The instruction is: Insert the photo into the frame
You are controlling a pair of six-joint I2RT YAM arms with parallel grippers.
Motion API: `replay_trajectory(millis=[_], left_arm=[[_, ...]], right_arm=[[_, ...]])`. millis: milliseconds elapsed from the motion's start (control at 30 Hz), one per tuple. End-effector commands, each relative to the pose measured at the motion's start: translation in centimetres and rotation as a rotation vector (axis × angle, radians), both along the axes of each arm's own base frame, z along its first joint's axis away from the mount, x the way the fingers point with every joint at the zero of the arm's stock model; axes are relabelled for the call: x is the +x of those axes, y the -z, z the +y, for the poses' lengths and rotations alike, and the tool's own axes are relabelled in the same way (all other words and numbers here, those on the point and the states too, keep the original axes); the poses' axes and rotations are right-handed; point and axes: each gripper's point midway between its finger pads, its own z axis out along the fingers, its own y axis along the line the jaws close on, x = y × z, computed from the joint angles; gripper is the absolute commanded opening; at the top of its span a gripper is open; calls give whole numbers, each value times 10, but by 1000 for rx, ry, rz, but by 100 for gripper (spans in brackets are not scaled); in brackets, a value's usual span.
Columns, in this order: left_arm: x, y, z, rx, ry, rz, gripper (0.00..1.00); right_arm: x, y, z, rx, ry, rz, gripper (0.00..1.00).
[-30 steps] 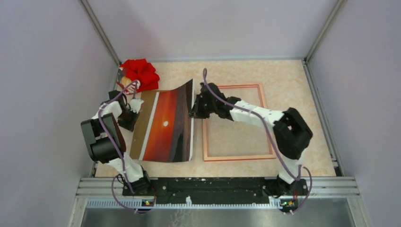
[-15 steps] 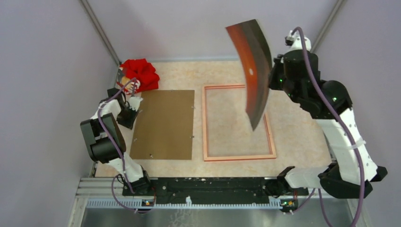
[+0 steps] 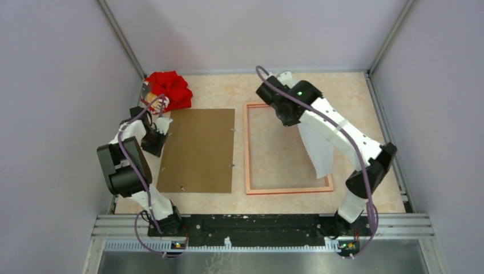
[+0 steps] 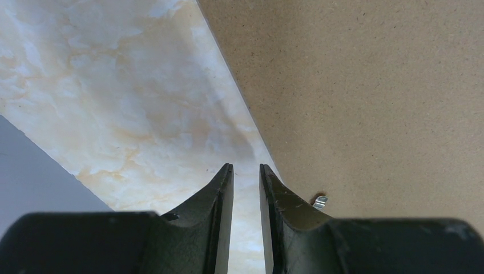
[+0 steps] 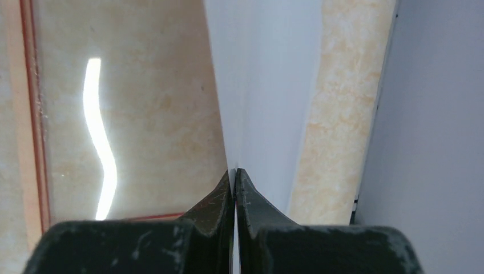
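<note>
The photo (image 3: 321, 153) hangs with its plain white back showing, slanting down over the right half of the frame (image 3: 247, 149). The frame lies flat on the table, pale side up, with a thin red edge. My right gripper (image 3: 294, 117) reaches over the frame's far end, mostly hidden under its own wrist. In the right wrist view this gripper (image 5: 234, 171) is shut on the edge of the photo (image 5: 268, 85), with the frame's rail (image 5: 31, 114) at the left. My left gripper (image 4: 245, 166) stands slightly open over bare table, holding nothing.
A brown hardboard backing panel (image 3: 197, 149) lies left of the frame, with small metal tabs (image 4: 320, 200) at its edge. My left gripper (image 3: 154, 137) sits at its left edge. A red cloth (image 3: 169, 89) is bunched in the far left corner. Walls enclose the table.
My right arm has swung in from the right and now reaches high over the frame. The photo has flipped from picture side to white back. The left arm has not moved.
</note>
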Motion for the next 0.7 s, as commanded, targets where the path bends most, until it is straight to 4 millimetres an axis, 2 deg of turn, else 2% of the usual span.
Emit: replay_trajectory(millis=[0,100,233,367,433,567,667], left_arm=[[10,-15,1,-7,4,-41,31],[11,-15,0,-11,5,-44,31],[11,-16,-1,-13,12,-51,31],[11,-18,-3,-19,17,-59,31],[10,-19,-3,-21,17,-60,31],[10,-20,-5,-23,26,-66,31],[10,-21,-5,-25,28,-70,31]], right_arm=[[-6,23,8,-35,0,65,0],[-4,45,29,43,-14,99,0],[1,61,61,195,-22,113,0],[4,77,105,360,-43,178,0],[5,89,121,409,-26,217,0],[8,108,134,431,57,270,0],[11,114,132,417,152,270,0]])
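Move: My right hand, holding the photo by one edge with its white back up, is high over the frame: the frame's middle lies about 4 cm ahead, level sideways and some 28 cm below. The frame's left rail is about 15 cm to my left and 4 cm ahead, the brown backing board's middle some 37 cm left and 3 cm ahead, both equally far down. From my idle left hand the frame's middle is roughly 53 cm right, 5 cm ahead and 3 cm below. Keeping the photo's edge pinched in shut fingers, I bring my right hand down and to the left in about equal measure, some 12 cm each: mostly down at first, then sweeping left while still sinking, towards the frame's left rail. The wrist rolls left side up and tips its fingers further down, about 20 degrees each way at most. ##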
